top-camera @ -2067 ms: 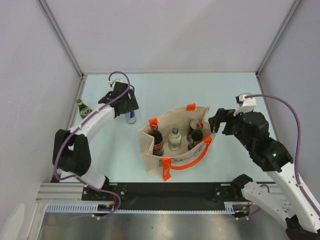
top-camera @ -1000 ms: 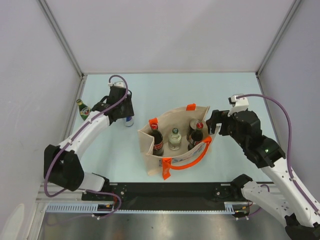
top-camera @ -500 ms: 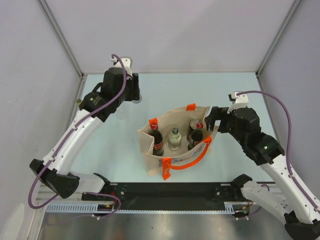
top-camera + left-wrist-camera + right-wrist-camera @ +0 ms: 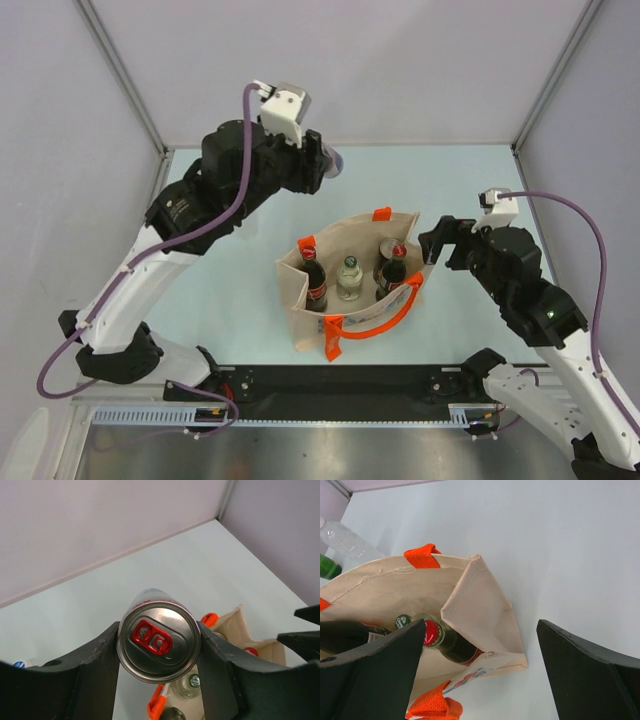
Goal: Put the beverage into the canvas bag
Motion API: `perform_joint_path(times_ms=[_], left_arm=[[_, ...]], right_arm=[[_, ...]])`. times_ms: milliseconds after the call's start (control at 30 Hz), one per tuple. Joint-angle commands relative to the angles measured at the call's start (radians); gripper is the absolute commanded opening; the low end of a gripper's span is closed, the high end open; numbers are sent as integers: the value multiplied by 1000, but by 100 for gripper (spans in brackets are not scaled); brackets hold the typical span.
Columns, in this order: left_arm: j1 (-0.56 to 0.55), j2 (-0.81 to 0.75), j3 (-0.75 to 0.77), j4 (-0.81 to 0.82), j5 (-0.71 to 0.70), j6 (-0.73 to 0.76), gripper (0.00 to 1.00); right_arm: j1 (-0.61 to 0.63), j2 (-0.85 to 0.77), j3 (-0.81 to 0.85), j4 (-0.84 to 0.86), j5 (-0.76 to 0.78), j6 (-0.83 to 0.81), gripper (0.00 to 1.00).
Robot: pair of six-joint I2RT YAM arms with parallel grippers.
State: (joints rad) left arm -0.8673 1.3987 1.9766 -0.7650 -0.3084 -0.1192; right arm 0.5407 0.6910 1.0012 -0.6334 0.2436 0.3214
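The beverage is a silver can [image 4: 159, 642] with a red pull tab, and my left gripper [image 4: 160, 650] is shut on its sides. In the top view the left gripper [image 4: 322, 165] holds the can [image 4: 335, 162] high in the air, behind and left of the canvas bag [image 4: 300, 300]. The beige bag stands open with orange handles [image 4: 385, 315]. Inside it are a dark bottle [image 4: 313, 280], a clear bottle [image 4: 348, 275] and a red-capped dark bottle [image 4: 392, 268]. My right gripper [image 4: 435, 245] is open at the bag's right end. The right wrist view shows that end wall [image 4: 475, 605] between the wide jaws.
Beyond the bag, the right wrist view shows a clear plastic bottle [image 4: 345, 540] and part of a green bottle [image 4: 327, 567] on the pale table. White walls close in the back and both sides. The raised left arm hides the bottles on the table's left from above.
The left arm has lifted the can off the table at the back left and swung it up and to the right, toward the bag. The right gripper has stayed open beside the bag.
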Motion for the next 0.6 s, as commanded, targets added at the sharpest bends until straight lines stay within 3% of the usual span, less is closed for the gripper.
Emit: perform_joint_path(times_ms=[0, 200, 567], left_arm=[[-73, 14, 59, 44, 52, 44, 0], [-153, -3, 4, 44, 158, 13, 0], [-265, -43, -321, 162, 192, -77, 0]], right_arm=[[-2, -25, 36, -8, 42, 7, 100], [-2, -65, 14, -22, 82, 10, 100], [-2, -93, 10, -15, 111, 7, 100]])
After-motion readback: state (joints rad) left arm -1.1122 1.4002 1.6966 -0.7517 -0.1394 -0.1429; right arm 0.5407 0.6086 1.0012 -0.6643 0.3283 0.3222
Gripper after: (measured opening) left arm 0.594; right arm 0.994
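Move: The canvas bag's middle lies about 9 cm to the left hand's right, 4 cm back and some 35 cm below. Inside, the glass bottle is 6 cm right and 4 cm back of this hand; one cola bottle is 2 cm left and 5 cm back, the other 16 cm right and 3 cm back, all about 35 cm down. From the right hand the bag is roughly 16 cm left, 1 cm ahead and 18 cm below. The drink can, still pinched in the left fingers, is carried back and right towards the bag, about 9 cm each way, and sinks some 12 cm, mostly late on. The wrist swings clockwise by over 20 degrees and tips the can further down. The open, empty right hand eases a couple of centimetres right, away from the bag. ##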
